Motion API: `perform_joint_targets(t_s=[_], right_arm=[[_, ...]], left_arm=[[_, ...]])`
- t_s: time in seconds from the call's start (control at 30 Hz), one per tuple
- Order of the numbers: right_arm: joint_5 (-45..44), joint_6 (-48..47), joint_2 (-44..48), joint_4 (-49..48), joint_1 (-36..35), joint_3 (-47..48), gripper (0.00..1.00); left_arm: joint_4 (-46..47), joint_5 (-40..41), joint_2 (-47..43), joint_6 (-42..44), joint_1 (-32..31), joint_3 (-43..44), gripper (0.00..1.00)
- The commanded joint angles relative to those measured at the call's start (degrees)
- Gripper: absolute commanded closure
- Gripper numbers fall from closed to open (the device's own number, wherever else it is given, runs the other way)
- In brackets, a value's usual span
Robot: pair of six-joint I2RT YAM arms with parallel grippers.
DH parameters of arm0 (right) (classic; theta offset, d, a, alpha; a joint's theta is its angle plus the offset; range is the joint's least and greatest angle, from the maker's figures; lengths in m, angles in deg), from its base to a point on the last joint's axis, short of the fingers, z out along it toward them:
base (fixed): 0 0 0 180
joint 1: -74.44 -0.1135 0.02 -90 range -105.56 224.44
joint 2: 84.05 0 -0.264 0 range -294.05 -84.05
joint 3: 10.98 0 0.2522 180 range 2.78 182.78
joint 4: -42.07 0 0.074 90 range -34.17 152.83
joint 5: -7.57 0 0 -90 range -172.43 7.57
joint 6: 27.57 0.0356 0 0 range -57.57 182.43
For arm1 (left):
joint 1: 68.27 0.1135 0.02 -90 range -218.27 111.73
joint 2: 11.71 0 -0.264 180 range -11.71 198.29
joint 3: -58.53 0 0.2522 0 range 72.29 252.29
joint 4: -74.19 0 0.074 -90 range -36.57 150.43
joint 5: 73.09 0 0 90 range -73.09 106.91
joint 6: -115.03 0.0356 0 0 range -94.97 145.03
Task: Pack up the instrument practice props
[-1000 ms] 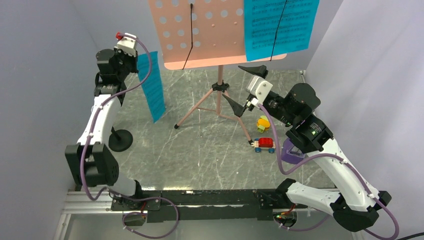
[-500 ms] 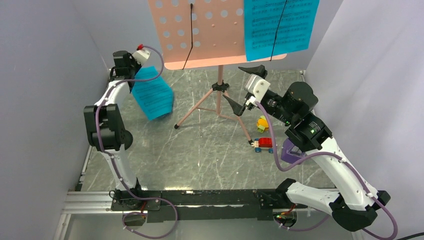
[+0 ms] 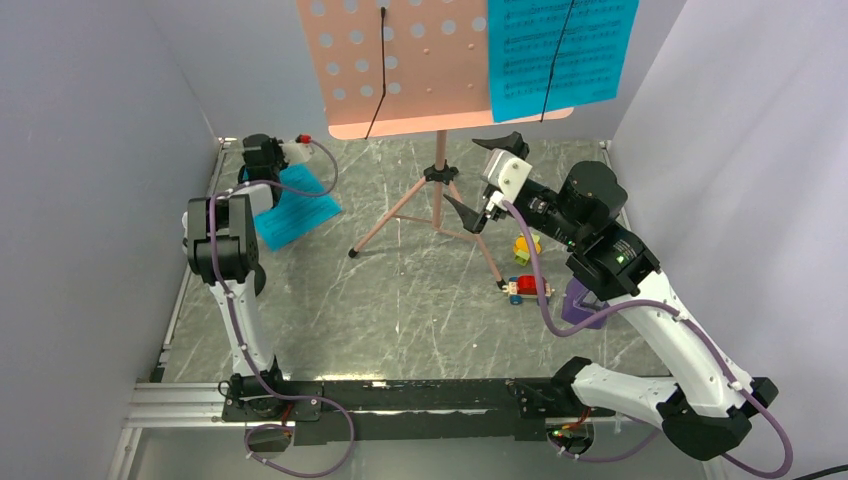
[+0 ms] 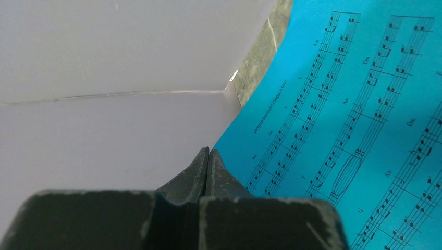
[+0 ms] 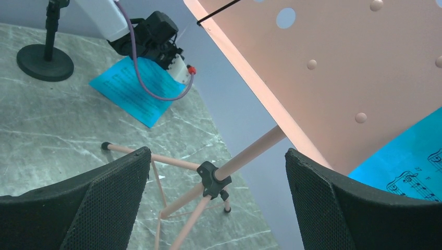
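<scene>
The salmon-pink music stand (image 3: 400,60) rises at the back on its tripod, with one cyan sheet (image 3: 560,55) resting on the perforated desk. A second cyan sheet (image 3: 295,210) lies low over the floor in the back left corner. My left gripper (image 4: 208,151) is shut on this sheet's (image 4: 354,120) edge. My right gripper (image 3: 485,178) is open beside the stand's pole (image 3: 438,165). In the right wrist view the pole's black hub (image 5: 211,179) shows between the wide fingers (image 5: 120,192). The purple metronome (image 3: 575,300) sits at the right, partly hidden by my right arm.
A red toy car (image 3: 527,288) and a small yellow-orange toy (image 3: 525,245) lie near the tripod's right leg. A black round-based post (image 5: 44,60) stands at the left, behind my left arm. Grey walls close in on three sides.
My left arm swung back and down into the left corner, bringing the held cyan sheet from hanging upright to nearly flat. The right gripper barely moved.
</scene>
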Motion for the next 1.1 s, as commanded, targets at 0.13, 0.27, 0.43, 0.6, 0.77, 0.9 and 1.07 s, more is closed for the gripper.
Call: perform_joint_targets(t_s=[0.13,0.27,0.43,0.6,0.77,0.9,1.07], right_arm=[[0.7,1.1,0.8,0.4,1.0,1.4,0.00],[1.2,1.6,0.5,0.4,1.0,1.7,0.01],[1.1,1.1,0.6,0.6,1.2,1.7,0.00],[1.2,1.3,0.8,0.3,2.0,1.3,0.00],[1.6,1.8,0.1,-0.2,2.1,1.4,0.00],[1.6,2.3,-0.7,-0.6,2.1,1.7,0.00],[1.7,3.1,-1.5,-1.5,2.1,1.6,0.00]], left_arm=[[23.3,-5.7,3.9,14.2,0.1,-6.3,1.00],[25.5,-4.9,6.5,11.8,-0.8,-3.3,1.00],[23.4,-3.7,1.7,2.0,-1.3,-5.0,1.00],[20.1,-9.2,-13.9,-12.1,0.4,-16.4,0.99],[-5.9,-26.7,-32.7,-27.8,2.0,-17.7,1.00],[-23.5,-38.7,-43.5,-36.8,2.1,-15.6,0.99],[-40.6,-49.4,-54.1,-41.9,2.1,-14.2,1.00]])
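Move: The left hand still pinches the blue music sheet near one corner, its middle lying about 12 cm back, 6 cm to the right and 9 cm below the fingertips. The tripod's left foot is roughly 26 cm back and 29 cm to the right of that hand, and the black stand's base about 34 cm back and 5 cm to the left, both some 14 cm lower. From the right hand the sheet lies about 22 cm ahead, 55 cm left and 40 cm below. With its fingers staying shut on the sheet's corner, the left hand first sinks another 2 or 3 cm towards the tabletop, edging slightly forward and right, then reverses into a quick upward and backward sweep with some rightward travel, away from the far wall. It ends some 22 cm higher, 16 cm back and 12 cm right of its start, rolling nearly 40 degrees so its left side drops and swinging about 25 degrees clockwise, the sheet trailing from the fingertips. ##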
